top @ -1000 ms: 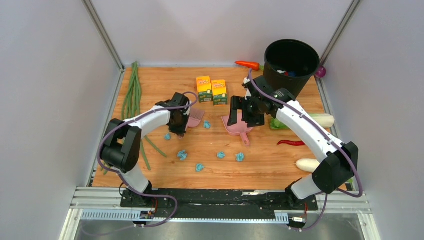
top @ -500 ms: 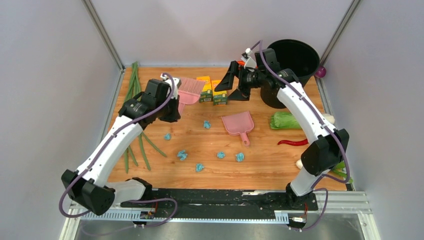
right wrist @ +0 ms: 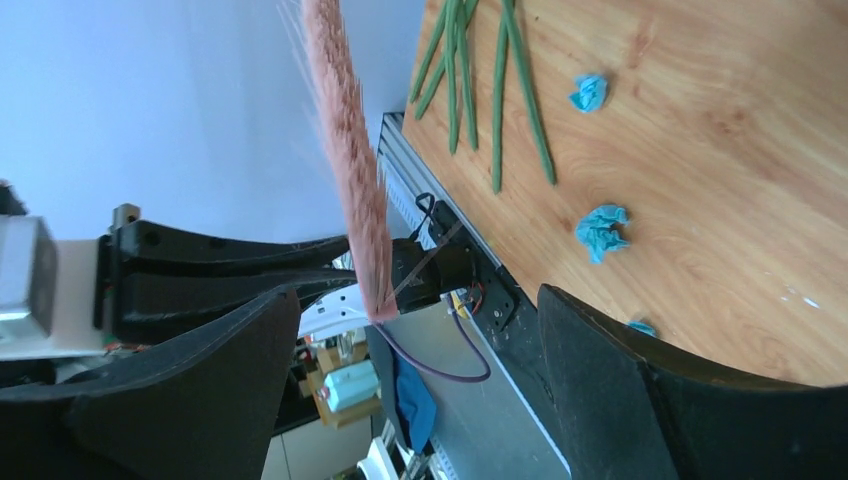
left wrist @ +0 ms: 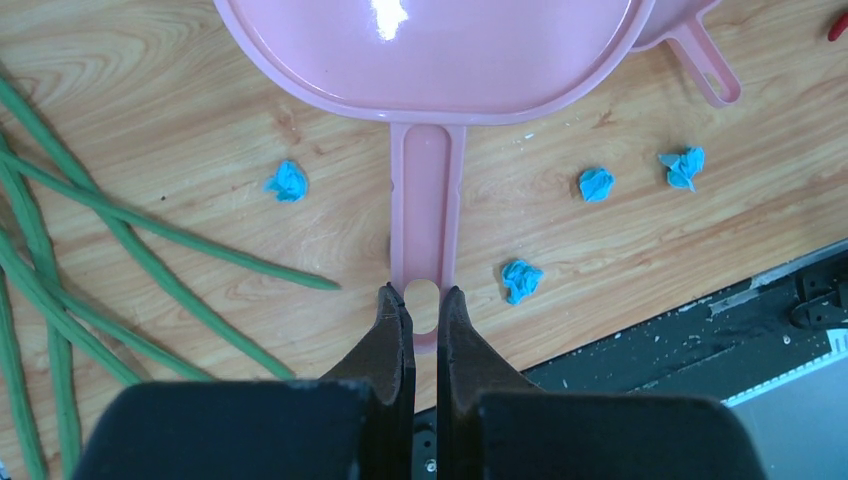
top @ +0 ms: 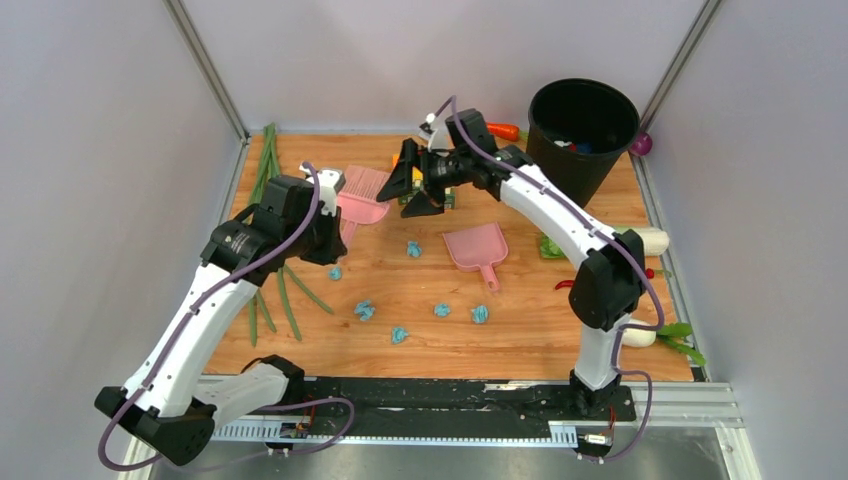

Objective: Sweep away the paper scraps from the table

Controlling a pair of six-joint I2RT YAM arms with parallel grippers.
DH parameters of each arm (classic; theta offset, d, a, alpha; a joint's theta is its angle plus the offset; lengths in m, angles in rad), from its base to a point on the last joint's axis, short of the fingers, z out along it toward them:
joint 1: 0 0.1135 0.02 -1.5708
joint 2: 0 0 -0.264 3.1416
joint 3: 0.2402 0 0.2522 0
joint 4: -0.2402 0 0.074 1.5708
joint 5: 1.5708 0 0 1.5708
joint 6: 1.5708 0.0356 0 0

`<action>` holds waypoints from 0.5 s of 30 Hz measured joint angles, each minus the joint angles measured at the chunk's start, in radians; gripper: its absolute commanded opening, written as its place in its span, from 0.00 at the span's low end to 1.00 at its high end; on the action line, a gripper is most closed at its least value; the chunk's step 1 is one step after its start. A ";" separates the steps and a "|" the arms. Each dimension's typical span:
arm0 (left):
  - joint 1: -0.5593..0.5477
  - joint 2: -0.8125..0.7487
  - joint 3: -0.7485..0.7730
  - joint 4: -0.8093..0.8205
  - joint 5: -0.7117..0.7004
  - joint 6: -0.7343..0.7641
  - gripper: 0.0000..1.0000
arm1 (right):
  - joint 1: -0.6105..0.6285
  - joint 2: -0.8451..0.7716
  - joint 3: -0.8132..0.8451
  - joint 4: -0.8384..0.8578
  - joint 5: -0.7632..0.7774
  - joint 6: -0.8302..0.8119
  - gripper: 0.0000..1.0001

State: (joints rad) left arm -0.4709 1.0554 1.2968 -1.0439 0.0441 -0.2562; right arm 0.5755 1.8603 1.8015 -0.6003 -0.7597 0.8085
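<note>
Several light-blue paper scraps (top: pixel 364 310) lie on the wooden table (top: pixel 540 335), left of and in front of the pink dustpan (top: pixel 477 248). My left gripper (top: pixel 335 238) is shut on the handle end of a pink brush (top: pixel 358 195) and holds it raised over the table's back left. In the left wrist view the gripper (left wrist: pixel 424 300) pinches the brush handle (left wrist: pixel 427 200), with scraps (left wrist: pixel 521 279) below. My right gripper (top: pixel 416 187) is open and empty beside the brush head, over the yellow boxes. In the right wrist view the brush bristles (right wrist: pixel 345 130) stand between the open fingers (right wrist: pixel 600 350).
A black bucket (top: pixel 580 120) stands at the back right. Green beans (top: pixel 265 190) lie along the left edge. Yellow boxes (top: pixel 440 198) sit at the back, partly hidden. A carrot (top: pixel 503 130), lettuce (top: pixel 548 246), a red chili (top: pixel 566 285) and white radishes (top: pixel 652 240) lie on the right.
My right gripper left the dustpan on the table, rose and swung left to beside the brush. My left arm lifted the brush to the back, then shifted it slightly left.
</note>
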 measured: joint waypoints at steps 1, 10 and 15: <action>0.000 -0.006 0.000 -0.006 0.001 0.000 0.00 | 0.016 0.016 0.006 0.001 -0.002 0.002 0.88; -0.001 -0.015 0.000 -0.046 0.048 0.004 0.00 | 0.096 0.091 0.057 0.018 -0.026 0.002 0.31; -0.001 -0.025 0.000 -0.056 0.066 0.005 0.15 | 0.095 0.091 0.057 0.022 -0.040 0.000 0.00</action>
State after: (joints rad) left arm -0.4717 1.0306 1.2968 -1.1000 0.1104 -0.2508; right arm 0.6708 1.9511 1.8587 -0.5781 -0.8001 0.8089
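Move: The brush, held up by its handle in the left fingers, has its head roughly 6 cm to the right hand's left, about level with that hand. Below the right hand, some 25 cm down, a paper scrap lies about 3 cm ahead and 2 cm right, the dustpan about 3 cm ahead and 17 cm right. The brush head is about 11 cm ahead of the left hand, 4 cm right and a little above. The right fingers shut from wide open onto the right side of the brush head and pinch it, after the hand reaches about 4 cm to the left and 2 to 3 cm back, sinking slightly and turning a little counter-clockwise. The left hand keeps its closed grip on the handle and eases back about 2 cm. ##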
